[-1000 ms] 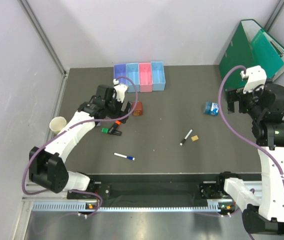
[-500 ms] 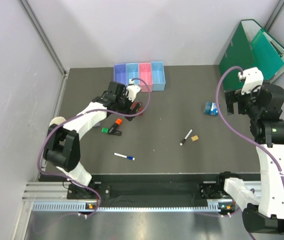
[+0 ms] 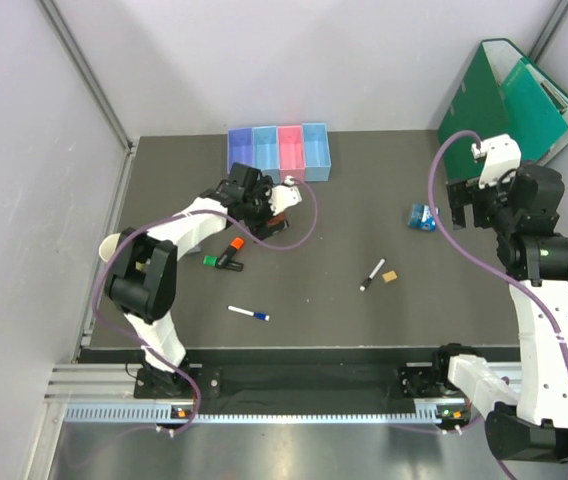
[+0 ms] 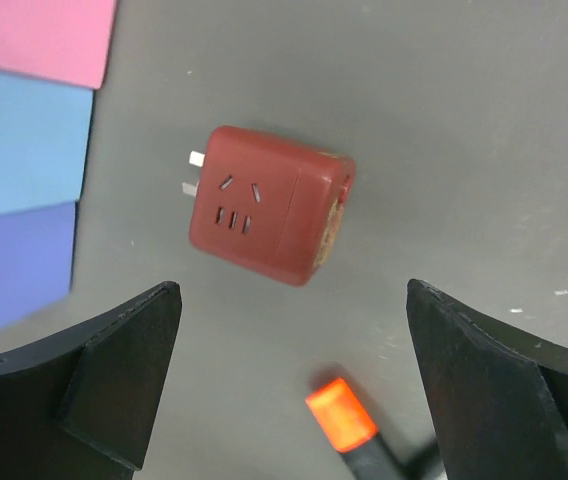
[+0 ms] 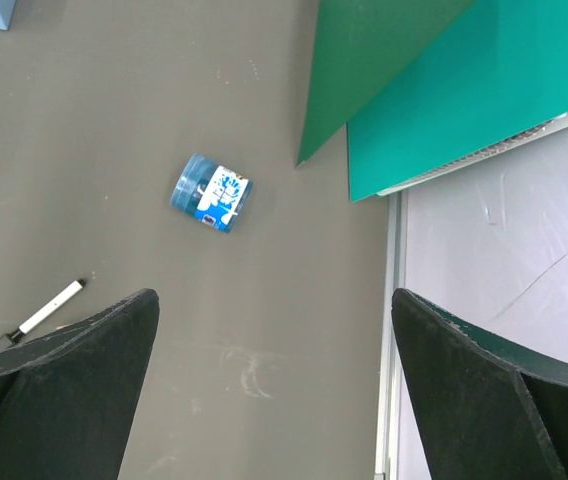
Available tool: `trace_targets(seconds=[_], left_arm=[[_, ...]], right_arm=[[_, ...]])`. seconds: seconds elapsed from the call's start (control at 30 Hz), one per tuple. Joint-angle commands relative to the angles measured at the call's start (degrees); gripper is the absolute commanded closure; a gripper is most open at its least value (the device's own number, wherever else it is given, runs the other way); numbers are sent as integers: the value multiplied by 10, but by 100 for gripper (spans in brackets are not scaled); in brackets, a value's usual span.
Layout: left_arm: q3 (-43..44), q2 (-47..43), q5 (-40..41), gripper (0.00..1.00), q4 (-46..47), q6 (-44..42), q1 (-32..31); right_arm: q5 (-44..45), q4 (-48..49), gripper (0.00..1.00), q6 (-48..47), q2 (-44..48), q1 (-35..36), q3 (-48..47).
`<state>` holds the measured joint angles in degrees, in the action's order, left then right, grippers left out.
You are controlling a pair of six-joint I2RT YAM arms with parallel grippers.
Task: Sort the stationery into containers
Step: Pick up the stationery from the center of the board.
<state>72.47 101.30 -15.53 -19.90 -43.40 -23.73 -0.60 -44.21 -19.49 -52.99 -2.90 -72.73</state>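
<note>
The containers (image 3: 278, 153), four joined bins, stand at the back of the table. My left gripper (image 3: 266, 212) hovers open just in front of them, above a dark red plug adapter (image 4: 269, 204). The orange cap of a highlighter (image 4: 342, 415) lies on the table to its left, untouched. The orange-and-black highlighter (image 3: 232, 248) and a green highlighter (image 3: 212, 262) lie side by side. Nearer me lies a white pen with a blue cap (image 3: 249, 314). A black-and-white marker (image 3: 372, 274) and a tan eraser (image 3: 390, 276) sit mid-table. My right gripper (image 3: 462, 205) hangs open beside the blue tape roll (image 5: 211, 193).
Green folders (image 3: 512, 100) lean in the back right corner, close to my right arm. A pale yellow cup (image 3: 111, 246) stands at the left edge, partly behind my left arm. The table's metal edge (image 5: 389, 340) runs just right of my right gripper.
My left gripper has swung right and slightly back, from beside the bins to over the red adapter. The right arm has shifted only a little.
</note>
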Motion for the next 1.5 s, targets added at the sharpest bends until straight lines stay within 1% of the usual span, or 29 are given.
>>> trace_targets(seconds=[0.0,0.07,0.17,0.33,0.4,0.43,0.53,0.67,0.73,0.87,0.9,0.97,1.0,1.03,1.1,1.17,1.23,1.37,1.43,1.47], left_arm=[[27,32,4,1,33,-104,-2],[40,43,2,1,26,-125,-2],[57,62,-14,1,15,-133,-2],[85,93,-19,2,-3,-142,-2],[93,103,-19,4,-9,-147,-2],[102,108,-20,9,-25,-153,-2],[124,122,-28,17,-58,-164,-2],[137,133,-35,18,-107,-183,-2],[138,134,-37,19,-112,-191,-2],[152,138,-37,28,-131,-194,-2],[154,139,-39,36,-137,-195,-2],[162,143,-36,40,-141,-195,-2],[165,145,-35,44,-146,-195,-2],[167,145,-35,51,-147,-196,-2],[168,145,-33,56,-149,-194,-2],[168,142,-31,64,-149,-194,-2],[167,140,-30,75,-146,-184,-2],[166,121,-22,76,-132,-158,-2],[165,110,-6,78,-124,-134,-2],[164,97,1,82,-104,-126,0]], right_arm=[[4,11,0,-2,0,3,0],[4,11,0,-2,1,3,6],[3,11,0,0,3,3,13],[4,14,0,2,6,3,21],[4,14,0,5,6,3,23],[4,15,0,6,6,3,23],[3,15,0,9,7,3,24],[4,14,0,11,8,3,22],[3,13,0,14,8,3,22],[-1,12,0,18,9,3,22],[-2,12,0,20,9,3,23],[-2,13,0,21,9,3,23],[-3,13,0,23,10,3,22],[-4,12,0,23,10,3,22],[-5,11,0,23,11,3,22],[-4,11,0,23,13,3,22],[-5,11,0,23,13,3,22],[-5,9,0,24,18,3,25],[-5,7,0,24,20,3,26],[-5,8,0,24,20,3,26]])
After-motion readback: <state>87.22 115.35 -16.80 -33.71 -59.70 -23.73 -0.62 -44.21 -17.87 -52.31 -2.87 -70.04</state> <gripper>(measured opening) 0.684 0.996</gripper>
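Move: The red plug adapter lies just ahead of the left hand's open fingers, about 3 cm forward, 1 cm to the right and 5 cm below. From the adapter, the orange-capped marker lies about 10 cm left and 8 cm nearer, a green-capped marker a few centimetres beyond that one on the near side; the coloured bins' middle is some 15 cm farther out. From the right hand the adapter is roughly 40 cm left, 15 cm ahead and 28 cm below. Down and forward over the adapter goes the left hand, turning about 15 degrees clockwise to square its jaws with the block; after some 3.5 cm forward it eases back about 1.5 cm while finishing the descent. The fingers close from wide open until they stop on the adapter's two sides and keep pinching it. ##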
